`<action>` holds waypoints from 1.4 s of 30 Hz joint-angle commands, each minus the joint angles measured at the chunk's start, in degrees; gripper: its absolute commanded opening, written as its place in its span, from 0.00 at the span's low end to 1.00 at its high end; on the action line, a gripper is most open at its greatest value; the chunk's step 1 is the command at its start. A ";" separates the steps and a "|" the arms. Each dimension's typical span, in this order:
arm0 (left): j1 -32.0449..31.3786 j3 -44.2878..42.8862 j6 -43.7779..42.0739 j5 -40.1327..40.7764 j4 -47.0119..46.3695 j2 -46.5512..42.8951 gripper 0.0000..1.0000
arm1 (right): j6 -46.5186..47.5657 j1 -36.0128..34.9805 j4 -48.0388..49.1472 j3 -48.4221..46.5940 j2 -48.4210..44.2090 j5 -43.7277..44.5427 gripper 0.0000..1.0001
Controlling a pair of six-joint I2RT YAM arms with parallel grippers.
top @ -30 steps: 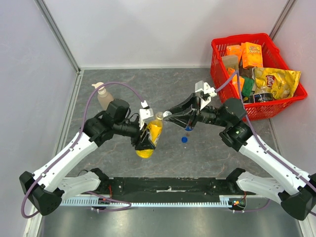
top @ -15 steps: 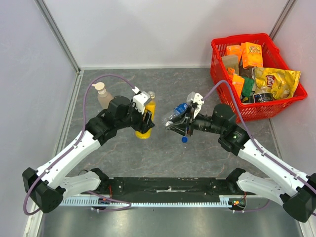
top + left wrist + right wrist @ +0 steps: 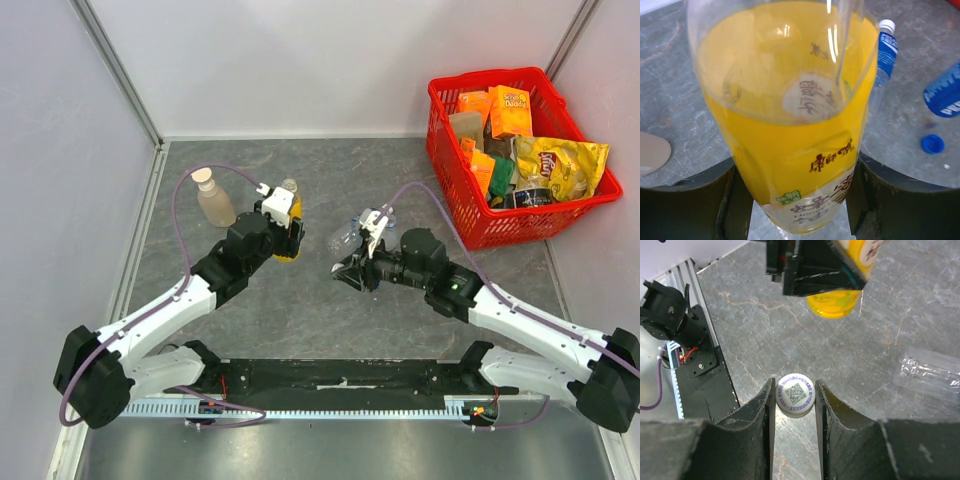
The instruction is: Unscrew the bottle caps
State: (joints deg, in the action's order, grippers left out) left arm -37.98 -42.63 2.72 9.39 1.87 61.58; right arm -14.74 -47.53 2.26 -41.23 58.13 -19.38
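Observation:
The yellow-orange juice bottle point(image 3: 288, 228) stands upright in the left-centre of the table, my left gripper point(image 3: 284, 244) shut on its lower body. In the left wrist view the bottle point(image 3: 790, 115) fills the frame between the dark fingers point(image 3: 715, 200). My right gripper point(image 3: 349, 276) is over the table to its right, shut on a white cap point(image 3: 795, 395) printed with a QR code. A blue cap point(image 3: 932, 144) lies loose on the table. One clear blue-labelled bottle point(image 3: 885, 47) with a white cap lies beyond, and another clear bottle point(image 3: 345, 237) lies beside my right gripper.
A beige pump-top soap dispenser point(image 3: 212, 198) stands left of the juice bottle. A red basket point(image 3: 446, 150) full of snack packs sits at the far right. The arms' black base rail point(image 3: 330, 378) runs along the near edge.
My left arm has set the tilted juice bottle upright and carried it farther back and left. My right gripper has swung down and nearer with the white cap still in it.

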 commanded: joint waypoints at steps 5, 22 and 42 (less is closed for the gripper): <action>3.69 7.20 -3.96 2.56 -29.71 6.17 0.02 | 0.24 -10.03 1.34 0.19 6.46 14.70 0.00; 10.99 9.76 -7.82 -5.16 -64.87 30.51 0.02 | 0.85 -16.28 10.39 3.44 22.81 29.66 0.00; 12.49 3.35 -7.91 -9.12 -62.18 39.40 0.02 | -0.29 -16.63 5.83 -0.87 32.31 32.64 0.22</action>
State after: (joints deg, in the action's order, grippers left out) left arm -25.78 -36.38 -3.73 0.91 -59.92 101.01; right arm -14.87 -63.66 8.47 -39.33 90.00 10.83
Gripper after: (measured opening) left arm 0.676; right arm 0.376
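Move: The open patch of table for the held juice bottle lies about 13 cm ahead of the left hand and some 19 cm below; the pump bottle stands 19 cm ahead and 21 cm to its left. The bare table for the white cap lies some 22 cm below the right hand and 3 cm to its left. From the right hand, the blue cap lies 7 cm ahead, 6 cm right; the standing water bottle 18 cm ahead, 8 cm right; the lying bottle 24 cm ahead, 3 cm right. The white cap, still pinched in the right fingers, goes down about 20 cm towards bare table, drifting slightly left as the fingers tip steeper by some 30 degrees. The juice bottle, kept in the left grip, is carried forward and lowered, the hand levelling its downward-pointing fingers; it dips, then rises slightly near the end while easing on forward. Neither gripper opens. ##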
